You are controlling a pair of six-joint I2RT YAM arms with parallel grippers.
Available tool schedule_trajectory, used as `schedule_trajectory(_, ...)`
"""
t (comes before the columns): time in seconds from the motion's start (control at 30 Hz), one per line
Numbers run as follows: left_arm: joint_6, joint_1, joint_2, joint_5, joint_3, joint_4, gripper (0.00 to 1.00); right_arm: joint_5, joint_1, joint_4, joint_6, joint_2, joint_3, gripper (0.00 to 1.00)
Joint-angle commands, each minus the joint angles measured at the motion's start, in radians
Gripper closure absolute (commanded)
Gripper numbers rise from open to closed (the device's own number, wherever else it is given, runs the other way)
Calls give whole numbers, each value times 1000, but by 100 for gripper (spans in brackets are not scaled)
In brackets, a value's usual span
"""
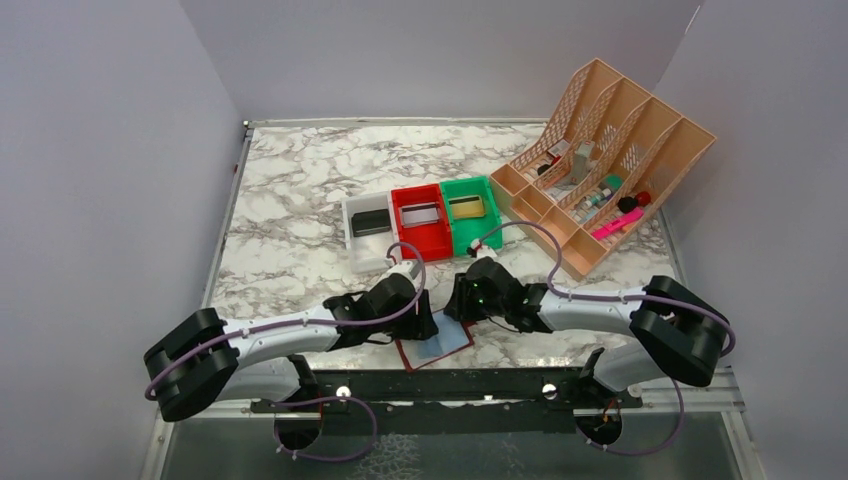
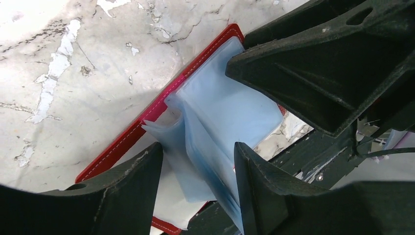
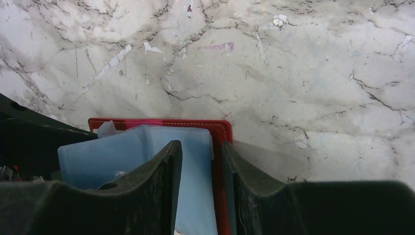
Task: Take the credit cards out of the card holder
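The card holder (image 1: pixel 441 347) lies open near the table's front edge, dark red with a light-blue pocketed face. My left gripper (image 1: pixel 428 325) is on its left side. In the left wrist view its open jaws (image 2: pixel 198 147) straddle raised blue sleeves (image 2: pixel 215 147) of the card holder (image 2: pixel 147 119). My right gripper (image 1: pixel 460 303) is at the card holder's far right corner. Its jaws (image 3: pixel 201 146) stand open astride the red edge (image 3: pixel 221 161), one finger on the blue face. Credit cards lie in the bins: black (image 1: pixel 371 222), silver (image 1: pixel 421 213) and gold (image 1: pixel 466 206).
A white bin (image 1: pixel 352 240), a red bin (image 1: pixel 428 243) and a green bin (image 1: pixel 472 233) stand in a row behind the grippers. A tan slotted rack (image 1: pixel 640 130) with small items fills the back right. A black rail (image 1: pixel 450 385) runs along the near edge.
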Motion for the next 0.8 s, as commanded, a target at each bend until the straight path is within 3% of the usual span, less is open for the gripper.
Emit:
schedule_trajectory(0.0,24,-4,-41,-76,43,-85,40,13,6,-85,12,-21,-34,58)
schedule_trajectory(0.17,72,-2,-101,-184,80,-177,38,39,5,-101,16,-112,-51,53)
schedule_trajectory(0.27,119,-2,-110,-270,150,-279,28,59,6,-107,3,-191,-64,46)
schedule_trajectory(0.43,169,2,-142,-402,230,-391,14,170,6,-186,-26,-345,-54,27)
schedule_trajectory(0.6,211,4,-186,-456,271,-453,7,275,6,-263,-70,-435,-33,21)
schedule_trajectory(0.67,180,3,-207,-521,281,-500,1,329,6,-304,-85,-454,-24,20)
schedule_trajectory(0.77,112,3,-247,-624,277,-580,1,388,5,-369,-93,-488,-17,16)
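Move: The open card holder lies under my hands. Its middle is about 2 cm right, 1 cm back and 3 cm below my left hand, and some 6 cm left, 6 cm back and 2 cm below my right. Out beyond it from my left hand are the red bin, about 23 cm ahead and 1 cm left, the white bin, 22 cm ahead and 12 cm left, and the green bin, 25 cm ahead and 10 cm right. I let go of the blue plastic sleeve with my left hand, opening the fingers wide as I lift about 8 cm while drawing forward and left, tilting the fingertips forward some 20 degrees. My right hand slides back and right a couple of centimetres low over the holder's far right corner, then opens and rises about 7 cm, carrying on to the right. ##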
